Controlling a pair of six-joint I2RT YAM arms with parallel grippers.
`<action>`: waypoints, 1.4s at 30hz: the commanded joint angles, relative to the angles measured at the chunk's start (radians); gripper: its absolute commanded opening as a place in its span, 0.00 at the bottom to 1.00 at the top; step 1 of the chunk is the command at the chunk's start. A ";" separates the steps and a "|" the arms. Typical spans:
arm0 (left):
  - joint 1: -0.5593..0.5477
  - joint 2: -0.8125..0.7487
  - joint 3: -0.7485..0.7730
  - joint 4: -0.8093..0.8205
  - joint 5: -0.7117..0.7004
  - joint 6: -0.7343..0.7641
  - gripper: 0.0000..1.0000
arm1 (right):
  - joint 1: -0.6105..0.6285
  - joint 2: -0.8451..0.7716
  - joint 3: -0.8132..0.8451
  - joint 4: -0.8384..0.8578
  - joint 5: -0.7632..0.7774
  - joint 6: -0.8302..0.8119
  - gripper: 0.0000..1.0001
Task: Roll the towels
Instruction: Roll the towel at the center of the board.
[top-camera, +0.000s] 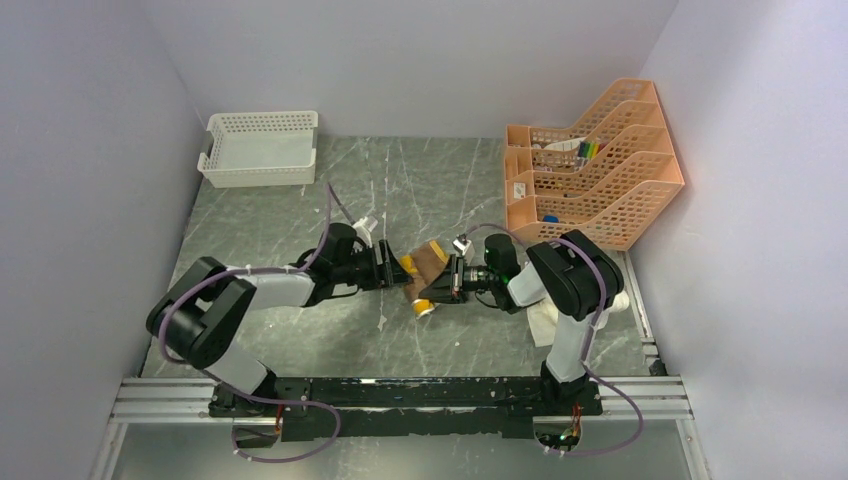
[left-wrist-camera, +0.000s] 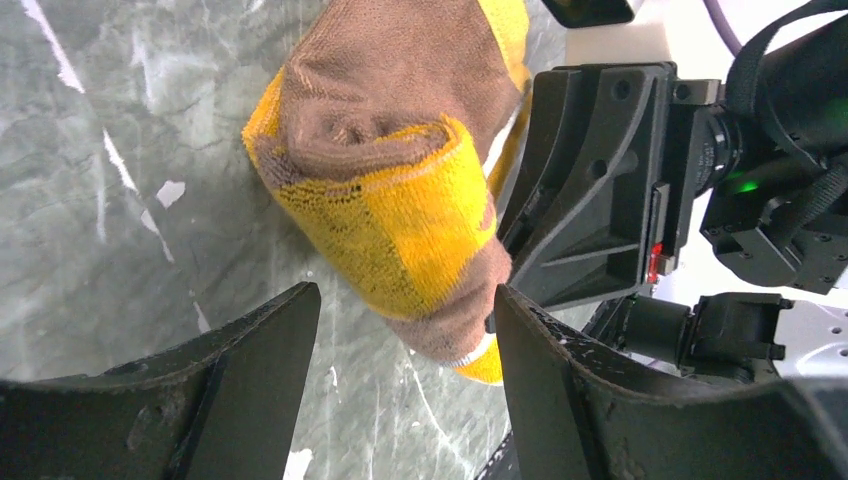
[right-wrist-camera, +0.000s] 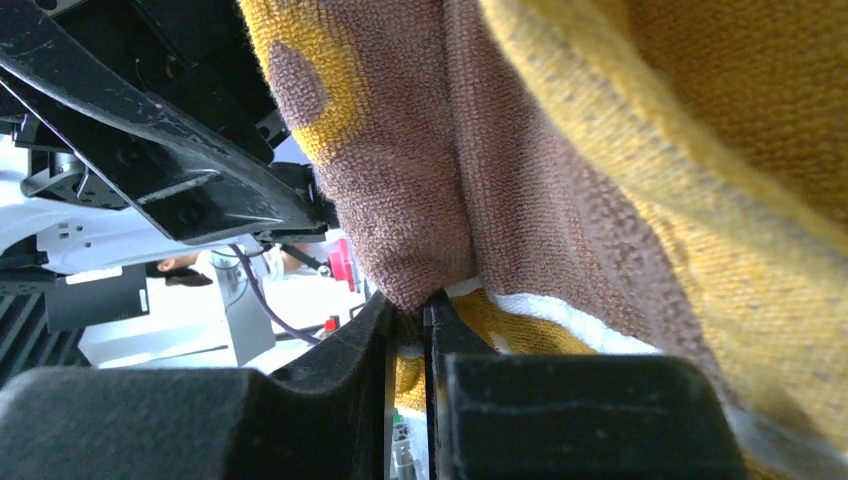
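Note:
The mustard-yellow and brown towel (top-camera: 428, 272) lies bunched and partly rolled at the table's middle, between my two grippers. In the left wrist view its rolled end (left-wrist-camera: 400, 190) sits just ahead of my left gripper (left-wrist-camera: 405, 305). That gripper is open, its fingers (left-wrist-camera: 270, 345) straddling the towel's lower tip without closing on it. My right gripper (right-wrist-camera: 410, 305) is shut, pinching a brown fold of the towel (right-wrist-camera: 560, 180) between its pads. From above, the left gripper (top-camera: 392, 268) and right gripper (top-camera: 452, 278) face each other across the cloth. A cream towel (top-camera: 545, 322) lies partly hidden under the right arm.
A white lattice basket (top-camera: 260, 148) stands at the back left. An orange tiered file rack (top-camera: 595, 165) holding small items stands at the back right. Walls close in on three sides. The right gripper's black body (left-wrist-camera: 600, 190) is close beside the left gripper's right finger.

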 joint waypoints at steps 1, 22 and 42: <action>-0.020 0.072 0.068 0.062 0.017 0.031 0.75 | -0.008 0.012 -0.003 0.056 -0.020 0.026 0.02; -0.024 0.233 0.255 -0.198 -0.068 0.090 0.07 | 0.163 -0.386 0.362 -1.103 0.710 -0.802 0.51; -0.024 0.259 0.343 -0.363 -0.086 0.096 0.07 | 0.651 -0.284 0.571 -1.299 1.349 -0.984 0.61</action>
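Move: My open left hand has the far end of the towel's roll just ahead: about 2 cm forward, 3 cm right and 4 cm down. The roll's near end is roughly 8 cm back and 6 cm right of my hand; the flat part lies 1 cm forward and 7 cm right. My right fingers still pinch the roll's side: from them the near end is 2 cm back and 1 cm left, the far end some 7 cm forward and 3 cm left. I sink my left hand forward, down and right, about 5 cm in all, close its fingers on the far end of the roll and keep that pinch, rolling the wrist slightly. Only then does my right hand open and come free forward and up some 8 cm, then loop back down, swinging its fingers from sideways to mostly downward, open over the near end. ##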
